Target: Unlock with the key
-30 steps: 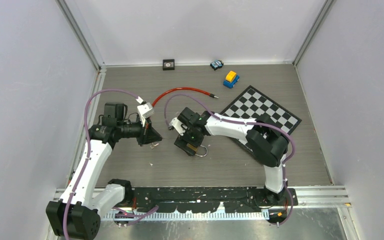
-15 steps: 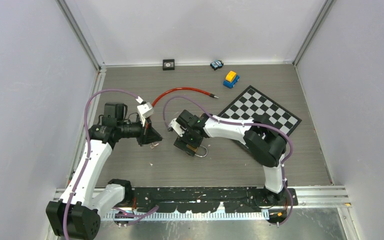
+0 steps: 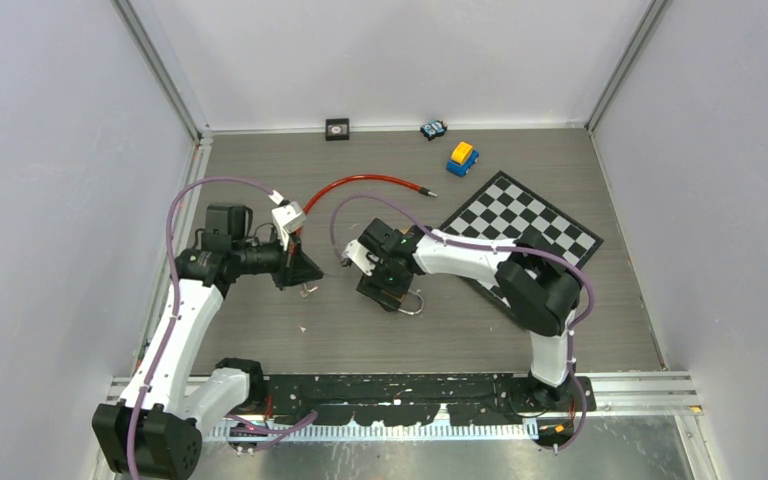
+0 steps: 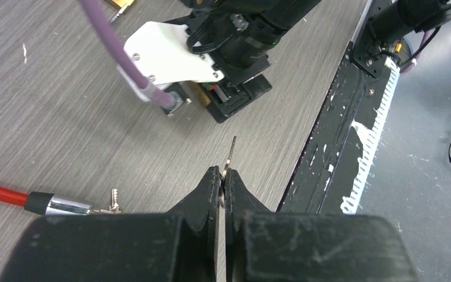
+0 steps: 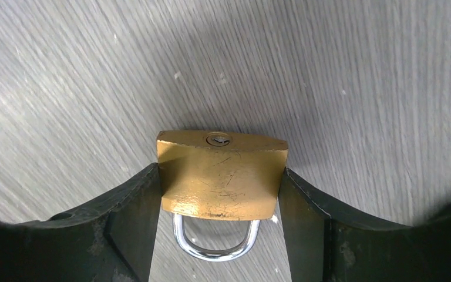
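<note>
A brass padlock (image 5: 220, 176) with a steel shackle (image 5: 214, 249) lies flat on the grey wood table, its keyhole (image 5: 218, 139) facing away from the wrist. My right gripper (image 5: 220, 188) is shut on the padlock, with a finger against each side of its body. In the top view the right gripper (image 3: 388, 288) sits mid-table and the shackle (image 3: 415, 303) sticks out in front of it. To its left, my left gripper (image 4: 223, 176) is shut on a thin silver key (image 4: 231, 154). The blade points toward the right wrist (image 4: 235, 53) and stays apart from it.
A red cable (image 3: 360, 182) curves behind the grippers, and small loose keys (image 4: 113, 200) lie at its metal end. A checkerboard (image 3: 520, 225) lies to the right. A blue-yellow toy car (image 3: 462, 157), another small toy (image 3: 433, 129) and a black box (image 3: 337, 128) stand along the back.
The right jaws have closed in on the padlock's sides, and the gripper with the padlock has shifted slightly right. The left arm and key have not moved.
</note>
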### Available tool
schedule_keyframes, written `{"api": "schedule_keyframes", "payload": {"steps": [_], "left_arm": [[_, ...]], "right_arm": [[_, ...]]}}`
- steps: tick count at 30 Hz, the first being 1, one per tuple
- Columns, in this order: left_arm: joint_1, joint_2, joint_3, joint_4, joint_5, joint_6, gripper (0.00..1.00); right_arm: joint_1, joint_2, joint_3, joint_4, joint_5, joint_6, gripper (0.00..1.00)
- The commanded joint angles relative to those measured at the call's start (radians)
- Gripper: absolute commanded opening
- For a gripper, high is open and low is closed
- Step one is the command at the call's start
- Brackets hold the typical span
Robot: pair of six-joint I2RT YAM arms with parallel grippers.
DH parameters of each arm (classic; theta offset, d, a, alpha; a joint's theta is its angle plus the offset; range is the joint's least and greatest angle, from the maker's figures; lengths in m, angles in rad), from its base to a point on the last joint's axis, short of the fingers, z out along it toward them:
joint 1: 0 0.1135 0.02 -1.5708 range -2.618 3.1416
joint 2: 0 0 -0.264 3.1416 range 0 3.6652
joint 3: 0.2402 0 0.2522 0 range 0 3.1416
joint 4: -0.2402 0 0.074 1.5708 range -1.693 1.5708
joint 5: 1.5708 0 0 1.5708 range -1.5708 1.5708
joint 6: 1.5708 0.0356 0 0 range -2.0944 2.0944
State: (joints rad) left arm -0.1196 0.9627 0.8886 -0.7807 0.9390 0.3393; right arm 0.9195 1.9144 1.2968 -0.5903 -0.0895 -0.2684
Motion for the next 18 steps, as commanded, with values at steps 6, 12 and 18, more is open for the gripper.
{"api": "schedule_keyframes", "payload": {"steps": [6, 12, 18], "left_arm": [[0.057, 0.014, 0.075, 0.105, -0.017, -0.129, 0.00], [0.091, 0.038, 0.101, 0.206, -0.036, -0.245, 0.00], [0.115, 0.080, 0.124, 0.309, -0.011, -0.377, 0.00]], "right_arm": [[-0.028, -0.173, 0.201, -0.184, 0.133, -0.154, 0.01], [-0.035, -0.174, 0.421, -0.366, 0.237, -0.263, 0.01], [-0.076, -0.200, 0.558, -0.401, 0.214, -0.370, 0.01]]}}
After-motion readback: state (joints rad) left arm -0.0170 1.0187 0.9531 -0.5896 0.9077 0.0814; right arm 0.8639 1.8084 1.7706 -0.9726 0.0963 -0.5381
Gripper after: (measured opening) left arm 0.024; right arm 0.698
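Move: The right gripper has the brass padlock between its fingers, low over the table. The key in the left fingers is about 12 cm to its left, 17 cm up and roughly level. From the left gripper, the padlock is some 15 cm right, 18 cm below and 2 cm farther out. A small padlock is about 13 cm ahead of the right gripper and 3 cm right; the chessboard's middle is 25 cm right and 9 cm ahead. The cable end is about 3 cm ahead of the left gripper and 4 cm left, on the table. Keep the padlock pinched and hoist the right gripper some 17 cm to the key's height, carrying it about 7 cm forward once it is rising and tilting the wrist about 20 degrees so the fingers swing outward. Meanwhile bring the left gripper forward about 5 cm and a little up, key still clamped, turning it counter-clockwise. ##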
